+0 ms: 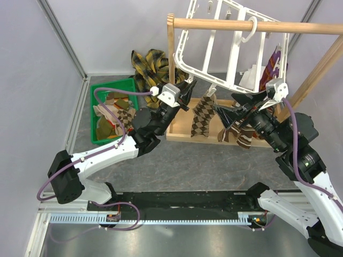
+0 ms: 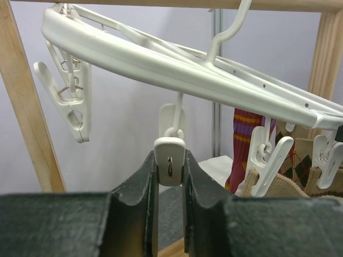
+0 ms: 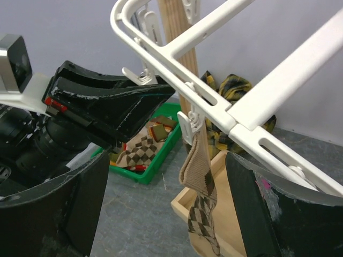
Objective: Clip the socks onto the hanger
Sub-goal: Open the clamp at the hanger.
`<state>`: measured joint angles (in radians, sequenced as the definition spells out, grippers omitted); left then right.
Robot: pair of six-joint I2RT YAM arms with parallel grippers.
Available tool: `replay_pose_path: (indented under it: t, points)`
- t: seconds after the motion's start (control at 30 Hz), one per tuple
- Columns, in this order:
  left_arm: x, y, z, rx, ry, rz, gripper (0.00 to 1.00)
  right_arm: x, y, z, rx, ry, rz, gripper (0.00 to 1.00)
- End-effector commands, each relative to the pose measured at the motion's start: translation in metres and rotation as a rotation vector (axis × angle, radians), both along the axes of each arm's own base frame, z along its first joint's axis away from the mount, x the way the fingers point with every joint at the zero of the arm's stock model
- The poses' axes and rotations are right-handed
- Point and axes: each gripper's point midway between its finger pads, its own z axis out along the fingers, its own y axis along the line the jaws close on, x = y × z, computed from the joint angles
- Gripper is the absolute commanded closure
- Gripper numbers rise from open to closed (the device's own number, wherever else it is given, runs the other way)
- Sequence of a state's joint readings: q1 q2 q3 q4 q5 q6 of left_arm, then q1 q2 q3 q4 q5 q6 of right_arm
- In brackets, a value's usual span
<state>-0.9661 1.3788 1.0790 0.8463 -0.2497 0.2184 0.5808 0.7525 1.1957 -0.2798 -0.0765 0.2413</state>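
The white hanger hangs tilted from a wooden rod. My left gripper is shut on one of its small white clips, a pad pressing each side; in the top view the left gripper sits under the frame's left edge. My right gripper is open wide. A beige-brown argyle sock dangles from a clip between its fingers without touching them. From above, the right gripper is just right of that sock. More socks hang further right, one striped.
A green bin at the left holds several loose socks. A yellow-black plaid cloth lies behind it. The wooden rack's post, rod and tray stand around the hanger. Grey walls close the left side.
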Motion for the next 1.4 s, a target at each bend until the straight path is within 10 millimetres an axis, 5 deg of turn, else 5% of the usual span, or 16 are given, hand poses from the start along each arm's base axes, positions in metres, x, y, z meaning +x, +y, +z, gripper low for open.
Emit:
replay_pose_path:
  t: [0.0,0.07,0.5,0.67,0.93,1.37]
  points:
    - [-0.007,0.003,0.010,-0.027,-0.038,-0.021,0.89,-0.015,0.014,0.023,-0.025,-0.068,0.113,0.05]
    - [-0.007,-0.002,0.003,-0.006,-0.018,-0.034,0.98,-0.017,0.020,0.022,-0.040,-0.056,0.150,0.05]
    - [-0.009,-0.056,-0.061,0.114,0.170,-0.187,0.98,0.008,0.032,0.003,-0.123,0.059,0.134,0.10]
    - [-0.018,-0.074,-0.062,0.116,0.184,-0.221,0.98,0.023,0.022,0.001,-0.140,0.077,0.044,0.13]
    - [-0.026,-0.070,-0.059,0.114,0.191,-0.223,0.98,0.039,0.017,-0.017,-0.162,0.153,-0.034,0.29]
    - [-0.031,-0.071,-0.066,0.134,0.240,-0.242,0.98,0.034,0.013,-0.041,-0.137,0.248,-0.048,0.42]
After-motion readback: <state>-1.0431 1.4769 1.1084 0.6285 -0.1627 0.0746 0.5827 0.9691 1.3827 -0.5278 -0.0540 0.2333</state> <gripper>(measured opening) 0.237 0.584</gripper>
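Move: The left hand already pinches an empty clip under the hanger's near rim; the right gripper, where that clip is taken, waits about 6 cm back, 12 cm right and 4 cm below. So from the right hand the clip is some 6 cm ahead, 12 cm left and 4 cm up. The argyle sock's clip lies about 6 cm ahead of the right hand, 4 cm left and 1 cm up; the striped sock hangs level ahead, 8 cm right, some 12 cm below. Down and to the right, about 8 cm and 7 cm, the left hand hauls the hanger by the clip towards the right gripper, its fingers staying shut and tipping a little downwards, then nearly stops. The right hand swings left, then works forward and down with a slight drift back right, tipping downwards as its wide fingers close partway around the clip's place; contact with the clip can't be seen. ##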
